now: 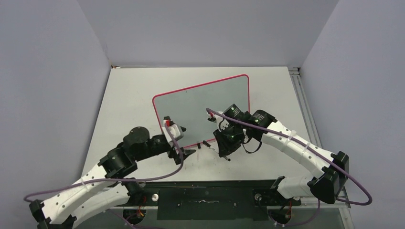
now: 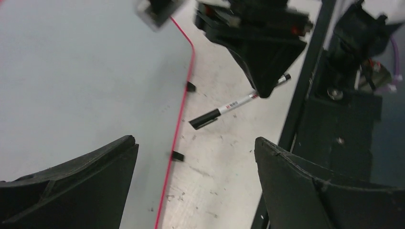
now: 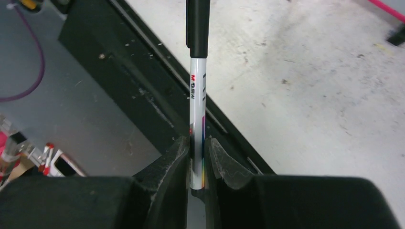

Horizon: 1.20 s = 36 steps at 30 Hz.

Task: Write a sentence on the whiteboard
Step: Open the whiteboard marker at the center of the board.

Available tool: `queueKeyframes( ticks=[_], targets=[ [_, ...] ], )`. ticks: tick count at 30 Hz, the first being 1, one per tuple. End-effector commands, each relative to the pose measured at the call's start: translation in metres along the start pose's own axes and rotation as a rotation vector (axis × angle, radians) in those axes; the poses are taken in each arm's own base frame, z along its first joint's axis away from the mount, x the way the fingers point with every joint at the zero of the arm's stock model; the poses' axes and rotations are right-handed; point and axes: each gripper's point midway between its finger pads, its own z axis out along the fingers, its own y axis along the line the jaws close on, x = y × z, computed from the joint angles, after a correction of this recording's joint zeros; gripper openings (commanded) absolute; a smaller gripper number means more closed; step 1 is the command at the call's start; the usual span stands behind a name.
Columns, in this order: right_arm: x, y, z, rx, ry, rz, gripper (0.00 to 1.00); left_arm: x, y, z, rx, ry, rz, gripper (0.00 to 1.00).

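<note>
The whiteboard [image 1: 205,102] lies on the table, pale grey with a thin red rim [image 2: 184,102]. No sentence shows on the part of it I can see. My right gripper [image 3: 197,142] is shut on a pen [image 3: 197,90] with a white barrel and a black cap on its far end. It hovers over the table just off the board's near edge [image 1: 224,151]. In the left wrist view that pen [image 2: 229,106] slants toward the rim. My left gripper [image 2: 193,143] is open and holds nothing, straddling the board's near rim [image 1: 184,142].
Small black feet [image 2: 177,156] stick out from the board's rim. A black mounting rail [image 1: 205,200] runs along the near table edge, close behind the right gripper. Purple cables loop off both arms. Grey walls close in the left, right and far sides.
</note>
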Motion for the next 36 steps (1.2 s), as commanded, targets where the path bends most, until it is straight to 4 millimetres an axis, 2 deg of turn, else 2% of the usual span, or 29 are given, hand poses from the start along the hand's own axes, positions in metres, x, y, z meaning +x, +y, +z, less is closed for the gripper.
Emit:
queueKeyframes(
  ticks=[1,5,9,15,22,28,32,34,36],
  targets=[
    [0.001,0.038,-0.021,-0.196,0.028,-0.061,0.05,0.033,-0.026,0.011,0.078,0.139,0.104,0.91],
    [0.012,0.043,-0.017,-0.236,0.064,-0.046,0.05,0.052,-0.045,0.018,0.129,0.197,0.158,0.91],
    [0.02,0.055,-0.015,-0.286,0.092,-0.062,0.05,0.07,-0.055,0.022,0.129,0.266,0.241,0.91],
    [0.024,0.075,-0.017,-0.363,0.111,-0.107,0.05,0.084,-0.071,0.025,0.153,0.324,0.308,0.75],
    [0.027,0.079,-0.017,-0.378,0.118,-0.118,0.05,0.089,-0.077,0.026,0.165,0.339,0.329,0.54],
    [0.027,0.08,-0.017,-0.388,0.118,-0.12,0.05,0.095,-0.086,0.027,0.195,0.381,0.353,0.26],
    [0.023,0.077,-0.016,-0.389,0.099,-0.11,0.05,0.096,-0.092,0.028,0.202,0.39,0.362,0.01],
    [0.021,0.07,-0.014,-0.39,0.082,-0.09,0.07,0.097,-0.092,0.027,0.194,0.391,0.355,0.0],
    [0.022,0.061,-0.008,-0.378,0.073,-0.062,0.19,0.096,-0.091,0.027,0.185,0.39,0.336,0.0]
  ],
)
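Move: The marker's cap is about 7 cm to the right of my open left hand, some 3 cm ahead and 8 cm below. From my right hand, which already holds the marker by its tail, that cap lies roughly 5 cm ahead, 7 cm left and 4 cm higher. Counted from my left hand, the near board clip is about 7 cm ahead and 3 cm right, the whiteboard's centre 26 cm ahead and 4 cm right, both around 27 cm below. I bring my left hand down about 13 cm while drawing it back 8 cm and a little right, tipping its fingers some 35 degrees further down; over the later half they shut and pinch the cap. Meanwhile my right hand keeps its grip near the tail and carries the marker back about 7 cm and slightly up, turning a bit counter-clockwise, then nearly stops. ##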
